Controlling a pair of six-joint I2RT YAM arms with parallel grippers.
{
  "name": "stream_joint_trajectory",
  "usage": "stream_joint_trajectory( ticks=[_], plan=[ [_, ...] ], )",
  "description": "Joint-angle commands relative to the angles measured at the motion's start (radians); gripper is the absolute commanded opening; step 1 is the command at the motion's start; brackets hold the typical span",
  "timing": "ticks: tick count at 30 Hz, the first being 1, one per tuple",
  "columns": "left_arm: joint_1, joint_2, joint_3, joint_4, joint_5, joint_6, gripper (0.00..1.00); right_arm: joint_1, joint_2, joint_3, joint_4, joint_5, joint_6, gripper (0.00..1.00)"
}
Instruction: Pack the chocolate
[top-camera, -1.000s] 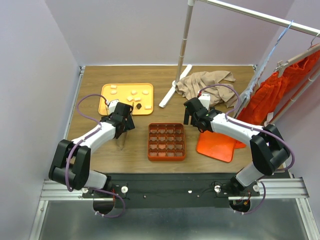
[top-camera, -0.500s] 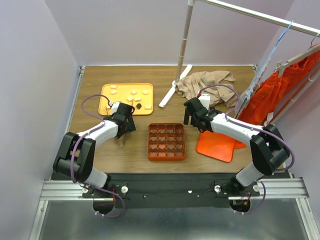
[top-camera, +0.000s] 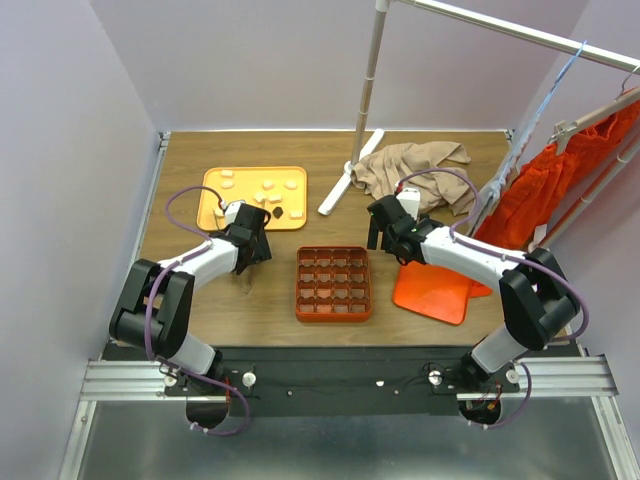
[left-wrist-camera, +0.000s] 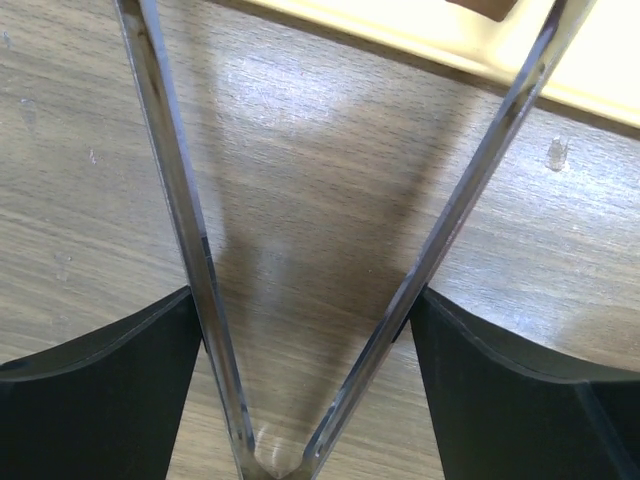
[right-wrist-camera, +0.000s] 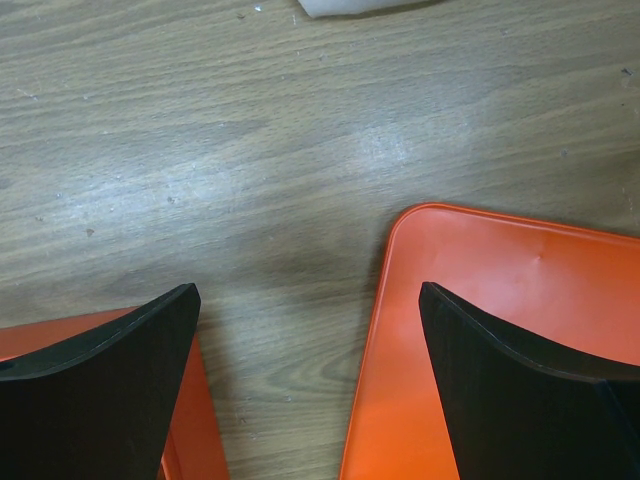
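The chocolate (top-camera: 268, 190), small cream and brown lumps, lies on a pale orange tray (top-camera: 220, 205) at the back left. A brown lump (left-wrist-camera: 485, 8) shows at the top edge of the left wrist view, on the tray's rim (left-wrist-camera: 580, 85). My left gripper (top-camera: 252, 248) (left-wrist-camera: 305, 300) hovers just in front of that tray and is closing on metal tongs (left-wrist-camera: 180, 220), whose two arms press against its fingers and spread toward the tray. My right gripper (top-camera: 385, 235) (right-wrist-camera: 310, 300) is open and empty above bare wood between the orange gridded box (top-camera: 333, 283) (right-wrist-camera: 190, 440) and a flat orange lid (top-camera: 432, 290) (right-wrist-camera: 500, 330).
A beige cloth (top-camera: 410, 165) lies at the back right beside a white stand's foot (top-camera: 348, 182) and pole (top-camera: 368, 80). An orange garment (top-camera: 560, 190) hangs on a rack at the right edge.
My left gripper has shifted slightly toward the tray and its jaws have narrowed a little on the tongs. The right arm has not moved.
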Motion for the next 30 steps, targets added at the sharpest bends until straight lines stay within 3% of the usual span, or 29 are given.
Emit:
stream_joint_trajectory(
  ticks=[1, 9, 11, 16, 30],
  plan=[
    [0.005, -0.019, 0.007, 0.021, -0.024, 0.005, 0.84, 0.004, 0.024, 0.018, 0.004, 0.008, 0.001, 1.00],
    [-0.012, -0.030, 0.049, 0.016, -0.031, 0.046, 0.64, 0.004, 0.024, 0.012, 0.002, 0.005, 0.005, 1.00],
    [-0.015, -0.036, 0.058, 0.009, -0.037, 0.052, 0.63, 0.006, 0.026, 0.011, 0.004, 0.005, 0.008, 1.00],
    [-0.015, -0.074, 0.075, 0.006, -0.035, 0.066, 0.46, 0.006, 0.021, 0.006, 0.002, 0.002, 0.010, 1.00],
    [-0.017, -0.188, 0.196, -0.085, -0.089, 0.140, 0.44, 0.004, 0.020, 0.003, 0.002, 0.003, 0.007, 1.00]
  ],
)
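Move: The open metal tongs lie on the table around the left fingertips, one arm along each pad, with their middle about 2 cm ahead, 1 cm left and 1 cm below, and the joined end towards the base. Beyond them, the nearer dark chocolate sits roughly 8 cm ahead and 2 cm right, with the second dark chocolate 4 cm right of that and 1 cm farther out. The packing box is about 15 cm right and 5 cm back. From the right hand, the tongs lie some 22 cm left, 2 cm back and 6 cm down. The tongs' two arms are squeezed together between the left fingers, which close from nearly fully open to about half. Partway through the squeeze the hand starts to rise, keeping its pinch and lifting the tongs about 8 cm while easing some 3 cm forward towards the tray and tilting the fingers about 10 degrees forward and up. ##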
